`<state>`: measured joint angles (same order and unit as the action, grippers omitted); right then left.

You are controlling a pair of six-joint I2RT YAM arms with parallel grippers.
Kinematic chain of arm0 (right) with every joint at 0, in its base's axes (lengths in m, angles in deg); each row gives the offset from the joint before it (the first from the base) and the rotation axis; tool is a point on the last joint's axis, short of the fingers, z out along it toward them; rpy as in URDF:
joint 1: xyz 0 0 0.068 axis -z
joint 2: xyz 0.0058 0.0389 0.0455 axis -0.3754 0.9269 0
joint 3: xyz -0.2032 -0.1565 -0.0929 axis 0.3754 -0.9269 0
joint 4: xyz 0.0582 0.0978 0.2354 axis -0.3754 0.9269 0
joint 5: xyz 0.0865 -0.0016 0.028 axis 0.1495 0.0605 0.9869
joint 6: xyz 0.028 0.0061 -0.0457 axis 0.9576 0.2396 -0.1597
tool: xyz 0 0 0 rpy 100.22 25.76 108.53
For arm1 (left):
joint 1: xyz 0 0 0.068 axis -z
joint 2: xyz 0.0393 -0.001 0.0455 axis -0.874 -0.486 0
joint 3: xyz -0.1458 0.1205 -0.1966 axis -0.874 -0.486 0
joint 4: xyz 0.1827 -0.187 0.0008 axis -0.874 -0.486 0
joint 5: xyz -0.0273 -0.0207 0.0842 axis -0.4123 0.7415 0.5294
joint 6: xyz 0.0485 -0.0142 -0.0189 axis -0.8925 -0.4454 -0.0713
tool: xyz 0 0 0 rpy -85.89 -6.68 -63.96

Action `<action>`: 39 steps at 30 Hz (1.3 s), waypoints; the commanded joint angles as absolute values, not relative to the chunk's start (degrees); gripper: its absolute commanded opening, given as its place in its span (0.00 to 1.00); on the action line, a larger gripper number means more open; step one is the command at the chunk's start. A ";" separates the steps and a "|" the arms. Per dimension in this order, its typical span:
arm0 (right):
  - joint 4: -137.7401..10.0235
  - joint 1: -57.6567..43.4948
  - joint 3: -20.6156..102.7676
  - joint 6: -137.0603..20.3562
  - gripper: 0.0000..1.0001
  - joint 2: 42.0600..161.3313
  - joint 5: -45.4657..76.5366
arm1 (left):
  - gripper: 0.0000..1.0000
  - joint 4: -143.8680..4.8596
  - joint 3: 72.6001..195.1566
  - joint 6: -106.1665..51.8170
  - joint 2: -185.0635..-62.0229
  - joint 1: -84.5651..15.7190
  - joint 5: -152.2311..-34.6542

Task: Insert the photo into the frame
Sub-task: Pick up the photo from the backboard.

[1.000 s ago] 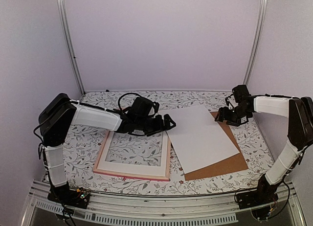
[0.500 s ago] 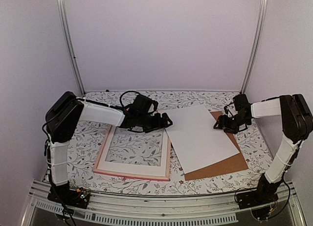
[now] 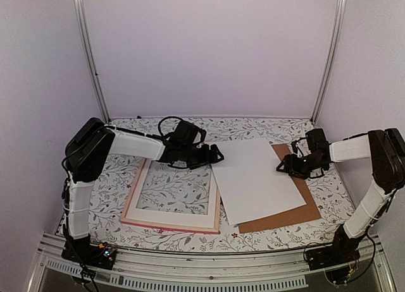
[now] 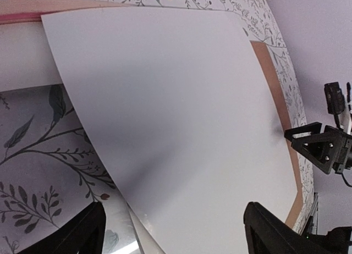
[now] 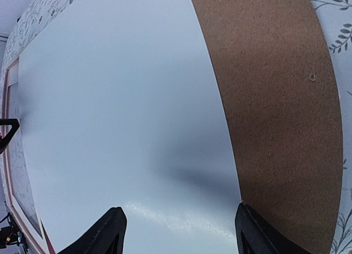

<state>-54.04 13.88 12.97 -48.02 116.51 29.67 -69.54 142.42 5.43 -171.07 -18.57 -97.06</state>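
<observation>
The photo point(image 3: 259, 178) lies as a plain white sheet, tilted, mostly on top of the brown backing board point(image 3: 307, 206). The pink frame point(image 3: 171, 228) lies flat at the left with a white mat board point(image 3: 142, 206) in it; the photo's upper left edge overlaps the frame's right side. My left gripper point(image 3: 219, 158) is open at the photo's left corner, its jaws wide over the white photo point(image 4: 176, 116). My right gripper point(image 3: 281, 167) is open low over the photo's right edge, where the photo point(image 5: 121, 116) meets the backing board point(image 5: 275, 100). Neither holds anything.
The floral tablecloth point(image 3: 114, 178) covers the table and shows through the mat's window. Plain walls and two metal posts point(image 3: 88, 58) close off the back. In the left wrist view the right gripper point(image 4: 324, 149) shows beyond the backing board point(image 4: 275, 78).
My right gripper has come down and inward to the photo's right edge. My left arm has shifted back, its gripper staying by the left corner. The photo has slid slightly left.
</observation>
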 commanded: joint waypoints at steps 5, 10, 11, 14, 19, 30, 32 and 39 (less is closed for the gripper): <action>-55.05 14.05 8.95 -44.44 0.71 112.11 33.71 | 0.88 -70.65 143.86 5.99 -172.85 -20.29 -97.67; -56.64 13.96 7.04 -42.83 0.71 110.40 35.73 | 0.85 -69.65 144.02 6.51 -173.62 -20.65 -99.47; -57.02 13.87 6.68 -42.49 0.70 110.21 36.13 | 0.84 -69.55 144.10 6.51 -173.71 -20.67 -99.62; -58.44 13.20 5.70 -41.42 0.70 110.09 37.12 | 0.81 -69.50 144.45 6.50 -174.06 -20.75 -100.09; -59.94 10.98 5.02 -39.85 0.70 110.80 36.99 | 0.77 -69.28 144.68 6.89 -174.51 -20.87 -100.69; -61.04 8.19 4.84 -37.98 0.70 111.30 37.03 | 0.65 -67.31 144.63 8.38 -175.69 -21.32 -103.21; -61.28 7.91 4.82 -37.77 0.69 111.40 37.07 | 0.62 -66.42 144.55 8.73 -175.83 -21.42 -104.13; -61.49 7.53 4.73 -37.49 0.69 111.93 37.07 | 0.52 -63.77 144.29 9.63 -176.31 -21.76 -106.25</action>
<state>-60.09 7.89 5.47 -37.94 111.42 36.76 -66.85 143.53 9.08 -175.14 -20.76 -104.10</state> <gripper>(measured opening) 0.692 0.541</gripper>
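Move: The photo lies face down. Its middle is about 18 cm to the right of my left hand, 9 cm back and 4 cm below, so that my open left fingers hang over its left edge. From my right hand, just inside the photo's right edge, its middle is some 12 cm left, 6 cm back and 2 cm below. The backboard under the photo is centred about 6 cm left and 8 cm back of my right hand. The frame is centred about 17 cm left and 13 cm back of my left hand. With my right hand I draw back about 4 cm while swinging some 5 cm left, low across the photo from its right edge further in, rolling roughly 10 degrees and keeping the fingers fairly wide. Meanwhile my left hand sinks about 2 cm at the photo's left edge, tips slightly down and closes to about half open, with that edge between the fingers, not yet pinching. ##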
